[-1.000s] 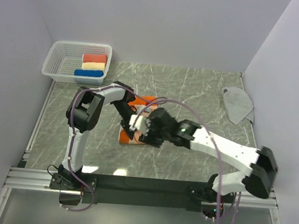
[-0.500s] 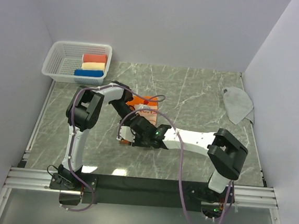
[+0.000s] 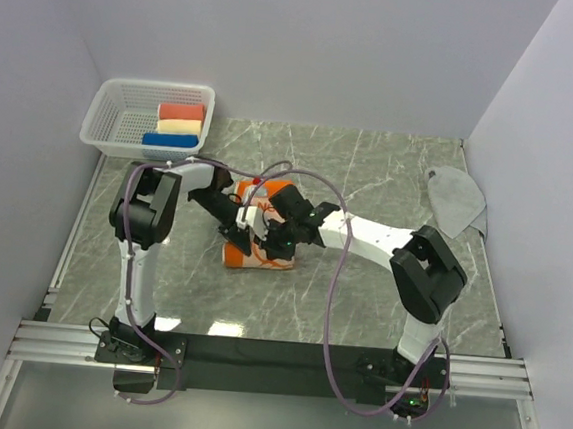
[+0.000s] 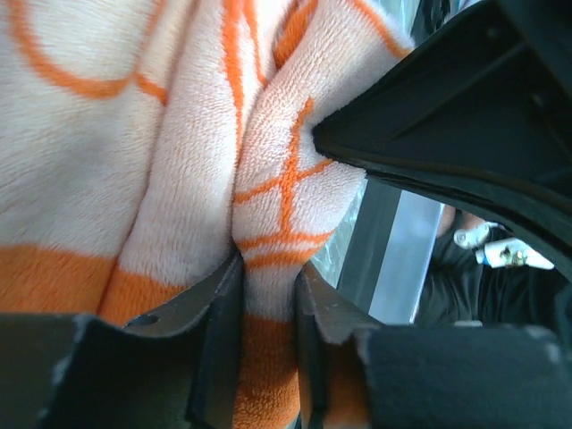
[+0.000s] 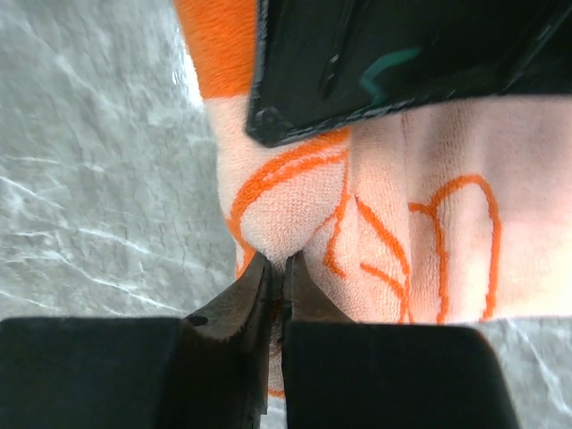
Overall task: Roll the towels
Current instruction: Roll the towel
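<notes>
The orange towel (image 3: 242,258) lies bunched in a thick bundle mid-table, pale with orange line drawings and a darker orange end. My left gripper (image 3: 242,222) reaches it from the left. In the left wrist view a thick fold of towel (image 4: 268,206) sits between the two fingers of the left gripper (image 4: 268,279), touching both. My right gripper (image 3: 274,235) comes in from the right. In the right wrist view the right gripper (image 5: 278,265) is pinched tight on a fold of the towel (image 5: 277,214). The grey towel (image 3: 457,198) lies flat at the far right.
A white basket (image 3: 105,118) at the back left holds red, cream and blue rolls. Both arms cross over the bundle and crowd each other: the right gripper's black body (image 4: 447,116) fills the left wrist view's upper right. Walls close in the table's left, back and right sides.
The right arm came down and its gripper closed on a towel fold. The towel was already a bunched bundle. The left jaws eased slightly apart.
</notes>
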`<state>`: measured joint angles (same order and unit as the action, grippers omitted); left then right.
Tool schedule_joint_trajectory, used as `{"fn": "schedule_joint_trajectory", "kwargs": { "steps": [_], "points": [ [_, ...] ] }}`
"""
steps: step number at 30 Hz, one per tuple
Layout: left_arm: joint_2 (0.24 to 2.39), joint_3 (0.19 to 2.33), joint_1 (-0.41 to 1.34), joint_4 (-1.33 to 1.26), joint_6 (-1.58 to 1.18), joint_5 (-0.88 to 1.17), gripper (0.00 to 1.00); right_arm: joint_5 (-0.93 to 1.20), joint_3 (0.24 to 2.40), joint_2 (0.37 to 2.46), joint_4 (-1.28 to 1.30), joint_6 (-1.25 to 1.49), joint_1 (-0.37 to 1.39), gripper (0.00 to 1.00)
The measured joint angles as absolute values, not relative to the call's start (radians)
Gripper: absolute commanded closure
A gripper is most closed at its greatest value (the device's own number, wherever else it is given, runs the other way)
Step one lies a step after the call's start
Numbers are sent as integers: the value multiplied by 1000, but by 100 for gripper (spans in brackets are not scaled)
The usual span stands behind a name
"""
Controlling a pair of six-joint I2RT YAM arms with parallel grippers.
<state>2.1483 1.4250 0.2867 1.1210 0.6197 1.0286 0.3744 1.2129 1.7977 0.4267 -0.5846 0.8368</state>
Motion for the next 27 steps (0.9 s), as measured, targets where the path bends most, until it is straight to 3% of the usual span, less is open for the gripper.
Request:
{"fn": "schedule_joint_trajectory", "kwargs": {
  "steps": [9, 18, 22, 27],
  "points": [
    [2065, 1424, 125, 1074, 587, 1071, 59, 533, 1360, 1920, 556, -604, 787, 100],
    [1739, 1325, -75, 975, 589, 1045, 52, 696, 1542, 2069, 759, -600, 722, 100],
    [1497, 1168, -52, 886, 631, 952, 36, 785, 1683, 2182, 900, -591, 682, 100],
    [1119, 894, 163, 709, 760, 750, 27, 903, 1838, 2314, 1060, -568, 637, 100]
  ]
}}
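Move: Both hands are at the near edge of the folded orange towel: its middle lies about 7 cm ahead and 2 cm to the right of the left hand, and roughly 7 cm ahead and 3 cm to the left of the right hand. From the left hand, the blue towel roll is some 27 cm ahead and 20 cm left, inside the basket, whose middle is about 31 cm ahead and 26 cm left. Keep the right fingers shut on the towel's near edge and turn that wrist about 40 degrees almost in place, the fingertips swinging back towards the base, to roll the edge up and forward. Open the left gripper wide off the towel and take it forward, left and up, then swing it back, ending 11 cm higher and 8 cm left, its wrist turned some 60 degrees. ##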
